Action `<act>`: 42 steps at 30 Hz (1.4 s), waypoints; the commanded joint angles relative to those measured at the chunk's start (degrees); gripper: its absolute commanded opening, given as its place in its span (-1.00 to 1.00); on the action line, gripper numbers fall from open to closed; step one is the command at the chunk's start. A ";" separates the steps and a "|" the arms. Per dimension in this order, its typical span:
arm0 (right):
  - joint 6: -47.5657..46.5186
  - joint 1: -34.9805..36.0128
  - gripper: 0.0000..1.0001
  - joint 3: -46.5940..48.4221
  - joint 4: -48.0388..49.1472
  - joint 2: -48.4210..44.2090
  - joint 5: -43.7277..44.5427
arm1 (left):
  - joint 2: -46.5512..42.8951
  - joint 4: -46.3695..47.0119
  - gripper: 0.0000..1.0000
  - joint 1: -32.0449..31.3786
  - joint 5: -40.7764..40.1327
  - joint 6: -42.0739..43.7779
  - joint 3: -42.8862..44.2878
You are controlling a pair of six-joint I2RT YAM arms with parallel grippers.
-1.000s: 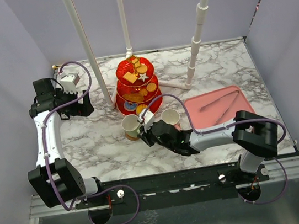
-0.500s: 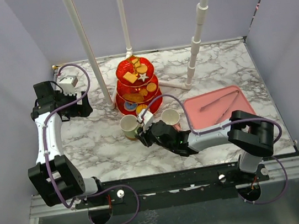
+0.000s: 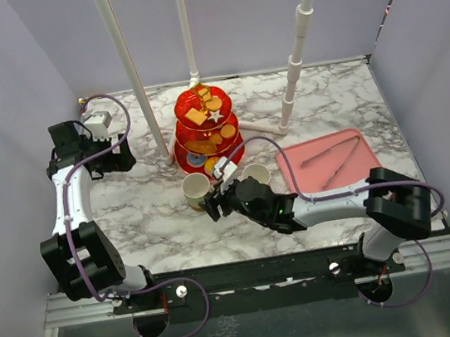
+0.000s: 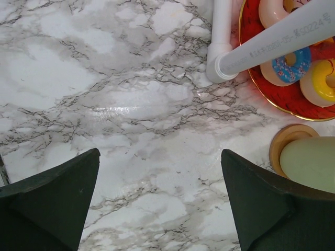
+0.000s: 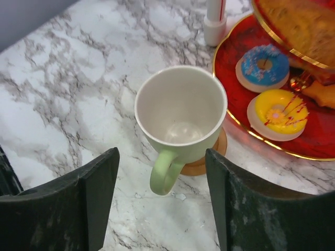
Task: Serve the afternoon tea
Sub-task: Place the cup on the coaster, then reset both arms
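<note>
The translucent red three-tier stand [image 3: 205, 129] holds cookies and pastries at the back middle; its bottom tier [image 5: 314, 130] carries a blue and a yellow doughnut. The pale green mug [image 3: 197, 189] stands empty on a brown coaster [image 5: 209, 159], handle toward my right gripper. The right gripper [image 5: 161, 157] is open, its fingers either side of the handle, not touching the mug [image 5: 180, 112]. The pink mug [image 3: 255, 176] stands just right of it, partly hidden by the right wrist. My left gripper [image 3: 127, 157] is open and empty over bare marble at the left [image 4: 160, 152].
A pink tray [image 3: 359, 168] with metal tongs [image 3: 332, 153] lies at the right. White pipe posts [image 3: 133, 81] [image 3: 296, 49] rise around the stand; one foot [image 4: 220, 57] sits beside the bottom tier. Grey walls close the left, back and right.
My right gripper has shifted a little left and back, closer to the green mug's handle. The left wrist has drawn slightly back. The mugs have not moved.
</note>
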 commanded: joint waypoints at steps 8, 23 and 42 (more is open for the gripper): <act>-2.70 -5.08 1.00 0.42 -15.77 -16.60 7.66 | 0.77 24.09 0.98 0.58 -9.64 -8.66 -9.91; 5.20 -44.68 1.00 -8.93 -27.52 -34.64 1.11 | 10.79 38.05 0.98 0.59 -10.65 -13.08 -15.47; -0.46 -62.37 1.00 -18.15 0.09 -17.11 14.81 | 12.61 64.24 0.98 -7.98 -15.19 -19.05 -30.17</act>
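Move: The green cup already stands on its coaster, its middle some 5 cm ahead of the right hand, 4 cm to the left and 5 cm below, with the handle between the part-open fingers. The pink cup is about 5 cm ahead and 13 cm right, the tiered stand about 18 cm ahead and 1 cm right, and the pink tray about 9 cm ahead and 37 cm right. From the left hand the green cup is roughly 16 cm right, 6 cm back and 10 cm below. The right hand comes clear of the green cup's handle, fingers spreading fully as it rises about 8 cm, then swings right some 45 cm and forward 14 cm, high over the pink cup, sinking again over the tray and turning about 75 degrees clockwise. The left hand, open and empty, sinks 12 cm, edging forward and turning slightly counter-clockwise. ##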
